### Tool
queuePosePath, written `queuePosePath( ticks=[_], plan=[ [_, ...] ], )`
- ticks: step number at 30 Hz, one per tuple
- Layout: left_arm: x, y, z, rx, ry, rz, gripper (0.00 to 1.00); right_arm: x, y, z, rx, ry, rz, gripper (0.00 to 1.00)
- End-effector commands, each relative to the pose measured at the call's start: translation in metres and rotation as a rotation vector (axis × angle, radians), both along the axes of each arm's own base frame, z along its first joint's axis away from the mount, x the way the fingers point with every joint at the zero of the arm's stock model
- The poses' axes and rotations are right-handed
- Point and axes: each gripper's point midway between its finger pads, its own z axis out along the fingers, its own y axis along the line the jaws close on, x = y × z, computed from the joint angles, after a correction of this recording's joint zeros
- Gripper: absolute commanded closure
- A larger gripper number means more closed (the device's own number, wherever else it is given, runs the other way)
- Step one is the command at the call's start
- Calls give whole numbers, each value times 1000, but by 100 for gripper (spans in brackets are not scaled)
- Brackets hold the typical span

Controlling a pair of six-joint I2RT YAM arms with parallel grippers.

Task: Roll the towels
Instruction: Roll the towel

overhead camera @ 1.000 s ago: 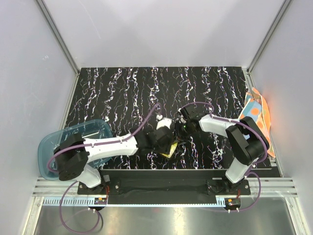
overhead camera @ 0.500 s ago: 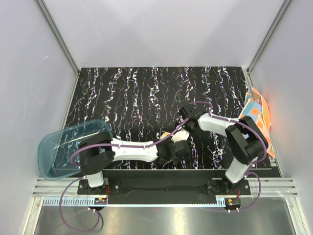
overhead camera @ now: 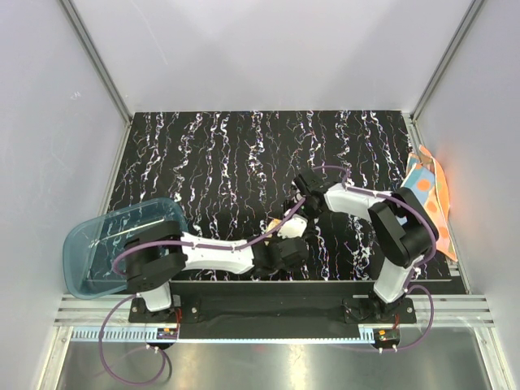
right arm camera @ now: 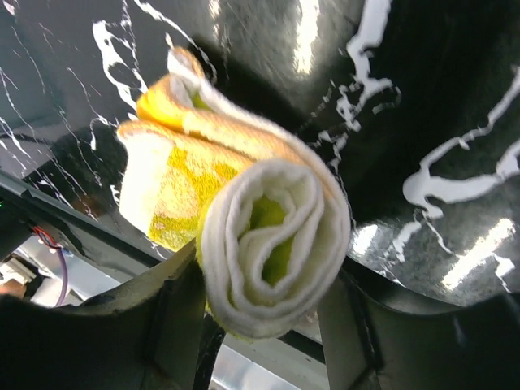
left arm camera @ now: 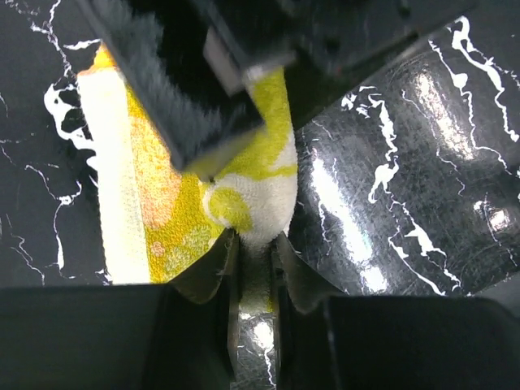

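Note:
The yellow towel (right arm camera: pixel 272 260) is wound into a short roll, its white spiral end facing the right wrist camera and a loose flat tail (left arm camera: pixel 122 195) lying on the black table. My right gripper (right arm camera: pixel 264 270) stands open around the roll, its fingers (right arm camera: pixel 166 313) close on both sides. My left gripper (left arm camera: pixel 256 241) is shut on the towel's near end, pinching a white and yellow fold. In the top view only a sliver of the yellow towel (overhead camera: pixel 276 223) shows between the left gripper (overhead camera: pixel 281 237) and the right gripper (overhead camera: pixel 303 211). The orange towel (overhead camera: pixel 428 191) lies crumpled at the right wall.
A translucent blue tray (overhead camera: pixel 97 248) sits at the front left, beside the left arm's base. The black marbled table (overhead camera: pixel 227 154) stretches back to the white walls. The front rail (overhead camera: pixel 268 313) runs just in front of both grippers.
My left gripper moved toward the table's front edge and closed on the towel's end. The right gripper's jaws widened around the roll.

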Motion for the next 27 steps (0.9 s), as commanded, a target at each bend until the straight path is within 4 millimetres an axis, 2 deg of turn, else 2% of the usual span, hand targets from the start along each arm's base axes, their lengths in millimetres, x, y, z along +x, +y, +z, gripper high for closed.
queuePosePath(
  ticks=[1,4,9,10,15,19,23,27],
  plan=[
    [-14,24,-21,31,59,6,93,14,-3,-10,-39,-18,26,41],
    [-15,29,-11,-26,65,12,94,25,-7,-14,-30,-11,4,41],
    [-14,33,-9,-132,119,20,97,39,-19,-14,-39,-11,-12,43],
    [-12,33,-3,-166,120,23,97,40,-20,-13,-40,-14,-11,43],
    [-6,42,-8,-316,216,49,99,37,-35,-5,-50,-27,-22,44],
    [-1,47,-3,-417,255,51,100,34,-50,-8,-72,-15,-33,44],
    [0,43,4,-510,322,14,100,39,-63,-8,-76,-15,-61,44],
    [-1,43,1,-535,379,4,100,50,-68,2,-87,-42,-90,44]
  ],
)
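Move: Between the left fingers the near end of the towel roll is already pinched; the roll's middle lies about 3 cm ahead and 1 cm right, some 1 cm lower. The loose end is some 4 cm ahead and 3 cm left of that hand. From the right hand, whose already opened fingers still straddle the far end, the roll's middle is about 3 cm back and 2 cm left, just below. Keeping its pinch on the near end, the left hand draws the towel roll about 4 cm to the left, low over the table, while its wrist rolls some 30 degrees so the fingers swing to point more rightward. The right hand, fingers staying open, slides level about 3 cm forward, then mostly right by 5 cm, coming free of the far end. ##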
